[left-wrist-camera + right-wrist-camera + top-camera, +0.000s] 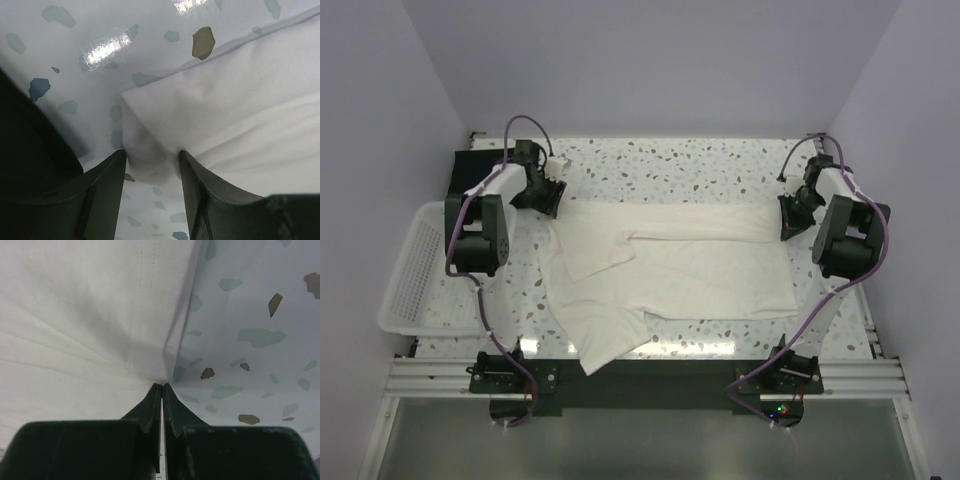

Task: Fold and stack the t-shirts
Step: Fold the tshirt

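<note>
The cream t-shirt (670, 270) lies spread across the middle of the table, with one part hanging over the near edge. My left gripper (548, 192) is at its far left corner. In the left wrist view this gripper (152, 161) is open, and the corner of the cream shirt (225, 110) lies between its fingertips. My right gripper (790, 215) is at the shirt's far right corner. In the right wrist view it (163, 386) is shut on the edge of the cream shirt (90, 320). No black t-shirt shows clearly.
A white lattice basket (408, 285) stands at the table's left edge. A dark flat shape (468, 172) lies behind the left arm; I cannot tell what it is. The speckled tabletop (670, 165) lies beyond the shirt. Walls close in on both sides.
</note>
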{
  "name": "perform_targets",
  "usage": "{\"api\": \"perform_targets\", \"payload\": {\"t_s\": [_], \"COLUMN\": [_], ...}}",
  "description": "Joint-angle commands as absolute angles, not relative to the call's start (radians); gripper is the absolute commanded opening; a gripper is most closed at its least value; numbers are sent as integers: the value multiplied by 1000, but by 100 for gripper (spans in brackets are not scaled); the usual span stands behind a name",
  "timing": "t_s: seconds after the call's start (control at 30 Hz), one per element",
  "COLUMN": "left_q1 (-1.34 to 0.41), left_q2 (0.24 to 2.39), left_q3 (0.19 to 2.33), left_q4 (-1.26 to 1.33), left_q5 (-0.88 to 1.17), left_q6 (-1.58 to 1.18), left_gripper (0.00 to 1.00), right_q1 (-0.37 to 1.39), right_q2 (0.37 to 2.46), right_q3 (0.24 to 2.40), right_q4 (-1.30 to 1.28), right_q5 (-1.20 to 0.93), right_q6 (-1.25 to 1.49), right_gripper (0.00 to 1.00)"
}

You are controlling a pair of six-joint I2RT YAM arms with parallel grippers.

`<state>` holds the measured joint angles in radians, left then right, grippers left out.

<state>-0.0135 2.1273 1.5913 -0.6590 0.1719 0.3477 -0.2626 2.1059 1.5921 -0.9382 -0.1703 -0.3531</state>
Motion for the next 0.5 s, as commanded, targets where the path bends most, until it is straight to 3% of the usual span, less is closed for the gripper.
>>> {"api": "perform_targets", "payload": {"t_s": [0.0,0.47], "left_q1": [0,0], "left_q2": [2083,2178], "left_q3": [1617,1841], "left_q4": [-614,-680], "left_q5": [192,322], "left_q6": [319,284], "left_gripper": [52,54], "right_q1": [-264,-265], "right_q2": [2095,2094], "right_q3": [1601,1620], "right_q4": [-887,-904], "right_q5": [-115,-127], "right_q6": [-377,-371], "right_gripper": [0,0]}}
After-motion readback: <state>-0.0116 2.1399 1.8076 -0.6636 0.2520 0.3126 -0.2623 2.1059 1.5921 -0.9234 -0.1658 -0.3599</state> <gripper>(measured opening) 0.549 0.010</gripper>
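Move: Between the left hand's open fingers lies the T-shirt's far left corner, about 2 cm ahead of the hand point and 1 cm lower. From there the black box stands some 17 cm left and 10 cm ahead; the white basket is about 29 cm left and 15 cm back. The right hand has the shirt's right edge in its shut fingers; from it, the far left corner is some 62 cm left and 9 cm ahead. Lifting off the T-shirt's far left corner, the left hand rises about 6.5 cm while swinging forward some 6 cm, past the shirt's far edge, its fingers still half open and tilting about 10 degrees to point more straight down. The right hand stays put, keeping its pinch on the shirt's right edge. ##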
